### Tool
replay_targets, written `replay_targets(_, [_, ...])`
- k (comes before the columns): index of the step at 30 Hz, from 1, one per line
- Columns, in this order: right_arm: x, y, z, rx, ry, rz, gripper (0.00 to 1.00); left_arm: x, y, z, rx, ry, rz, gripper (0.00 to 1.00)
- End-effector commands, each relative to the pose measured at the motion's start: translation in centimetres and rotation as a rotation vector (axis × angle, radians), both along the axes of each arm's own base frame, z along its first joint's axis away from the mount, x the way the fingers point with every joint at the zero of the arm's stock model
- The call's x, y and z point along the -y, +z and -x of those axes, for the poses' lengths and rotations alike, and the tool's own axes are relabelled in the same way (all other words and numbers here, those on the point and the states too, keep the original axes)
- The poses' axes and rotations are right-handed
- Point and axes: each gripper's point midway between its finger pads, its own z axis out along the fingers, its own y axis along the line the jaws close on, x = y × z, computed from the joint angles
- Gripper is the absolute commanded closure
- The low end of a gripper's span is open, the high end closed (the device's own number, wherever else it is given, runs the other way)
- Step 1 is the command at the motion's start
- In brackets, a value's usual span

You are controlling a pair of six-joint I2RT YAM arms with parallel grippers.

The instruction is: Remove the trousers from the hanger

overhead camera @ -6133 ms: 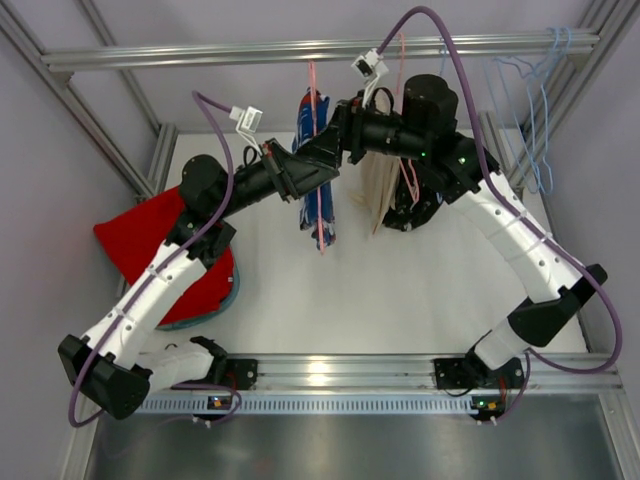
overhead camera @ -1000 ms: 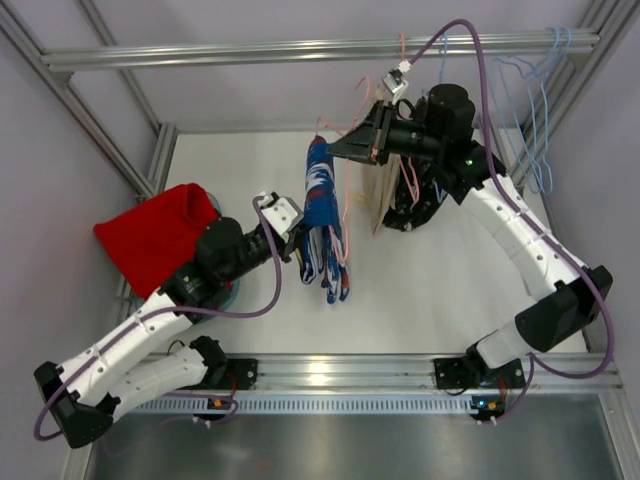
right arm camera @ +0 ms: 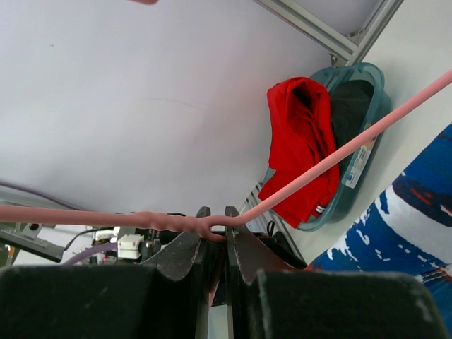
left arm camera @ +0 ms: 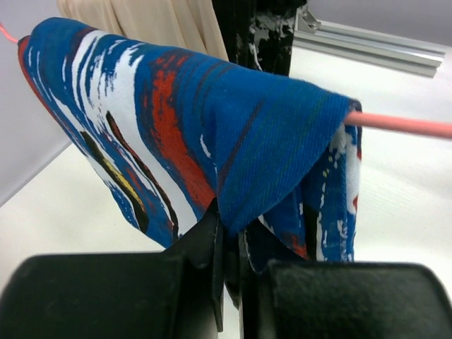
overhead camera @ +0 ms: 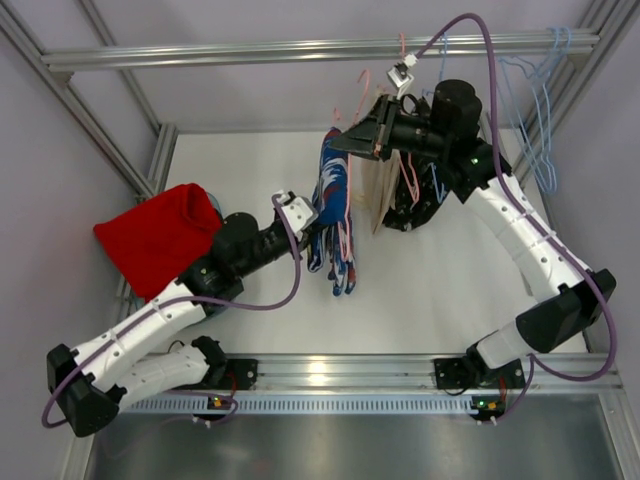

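Observation:
The blue trousers [overhead camera: 332,215] with a white and red pattern hang folded over the pink hanger [overhead camera: 347,232] above the table; they also fill the left wrist view [left arm camera: 212,134], with the hanger bar [left arm camera: 402,125] poking out on the right. My left gripper [overhead camera: 303,222] is shut on the lower edge of the blue cloth [left arm camera: 227,236]. My right gripper [overhead camera: 345,143] is shut on the hanger's twisted neck [right arm camera: 212,229] and holds it up. The beige trousers [overhead camera: 378,190] hang just behind, and show in the left wrist view [left arm camera: 148,21].
A red garment [overhead camera: 155,235] lies over a teal basket [right arm camera: 357,162] at the table's left. Blue wire hangers [overhead camera: 535,100] hang from the frame rail [overhead camera: 320,48] at the back right. A black patterned garment [overhead camera: 420,205] hangs behind the beige one.
My left gripper has moved up and right with the blue cloth. The right gripper and hanger shifted slightly up; the trousers now hang closer to the beige ones.

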Motion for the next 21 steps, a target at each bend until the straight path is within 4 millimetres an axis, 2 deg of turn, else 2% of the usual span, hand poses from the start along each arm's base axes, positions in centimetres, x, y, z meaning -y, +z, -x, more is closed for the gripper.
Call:
replay_targets(1, [1.8,7.1,3.1,0.218,0.010,-0.137,1.00,0.0,6.0,-1.5,0.054,0.071,0.163,1.00])
replay_targets(3, [1.7,5.9,2.8,0.201,0.011,-0.127,1.00,0.2,7.6,-1.9,0.026,0.091,0.229,1.00])
replay_targets(4, [1.7,5.6,2.9,0.201,0.012,-0.125,1.00,0.0,9.6,-2.2,0.035,0.112,0.272,1.00])
replay_targets(6, [1.6,4.5,2.7,0.183,0.011,-0.115,1.00,-0.1,11.2,-2.8,0.006,0.131,0.327,1.00])
replay_targets(7, [1.5,4.1,2.5,0.184,0.009,-0.108,1.00,-0.6,13.4,-2.8,0.030,0.136,0.366,1.00])
replay_targets(9, [1.4,3.0,2.3,0.169,0.008,-0.094,1.00,-1.3,15.2,-3.4,0.033,0.161,0.403,1.00])
replay_targets(10, [1.3,2.7,2.1,0.161,0.005,-0.089,1.00,-1.8,17.6,-3.1,0.061,0.157,0.439,1.00])
replay_targets(12, [1.3,2.0,1.9,0.155,0.003,-0.080,1.00,-2.3,19.7,-3.0,0.075,0.156,0.479,1.00])
replay_targets(13, [1.1,1.7,1.9,0.155,0.003,-0.074,1.00,-2.8,22.0,-2.5,0.099,0.146,0.509,1.00])
replay_targets(15, [1.0,0.9,1.7,0.145,0.003,-0.063,1.00,-3.5,24.1,-2.2,0.117,0.139,0.544,1.00])
replay_targets(16, [0.8,0.5,1.8,0.149,0.006,-0.055,1.00,-4.1,26.3,-1.5,0.146,0.125,0.577,1.00])
replay_targets(18, [0.4,-0.4,1.9,0.143,0.014,-0.040,1.00,-4.7,28.3,-1.3,0.160,0.115,0.614,1.00])
replay_targets(19, [0.3,-0.9,1.7,0.142,0.011,-0.028,1.00,-5.6,30.5,-0.4,0.196,0.107,0.650,1.00])
replay_targets(21, [0.0,-2.4,1.8,0.123,0.017,-0.002,1.00,-6.3,32.4,-0.2,0.214,0.102,0.685,1.00])
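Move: The blue patterned trousers are already pinched in the left fingers, their middle roughly 2 cm ahead, 3 cm right and 2 cm above that hand; their pink hanger's neck, held by the right hand, is about 5 cm ahead, 4 cm right and 15 cm above. Beige trousers hang some 11 cm ahead, 13 cm right and slightly higher, black ones 8 cm farther right. From the right hand, the blue trousers' middle lies about 3 cm back, 1 cm left and 13 cm below. The blue trousers, still gripped in the shut left fingers, are hauled up by nearly 20 cm with gathering speed, first also about 4 cm forward, then a little left, as those fingers tip upward some 20 degrees and swing slightly counter-clockwise. The right hand keeps its pinch on the pink hanger's neck and sinks about 3 cm. ##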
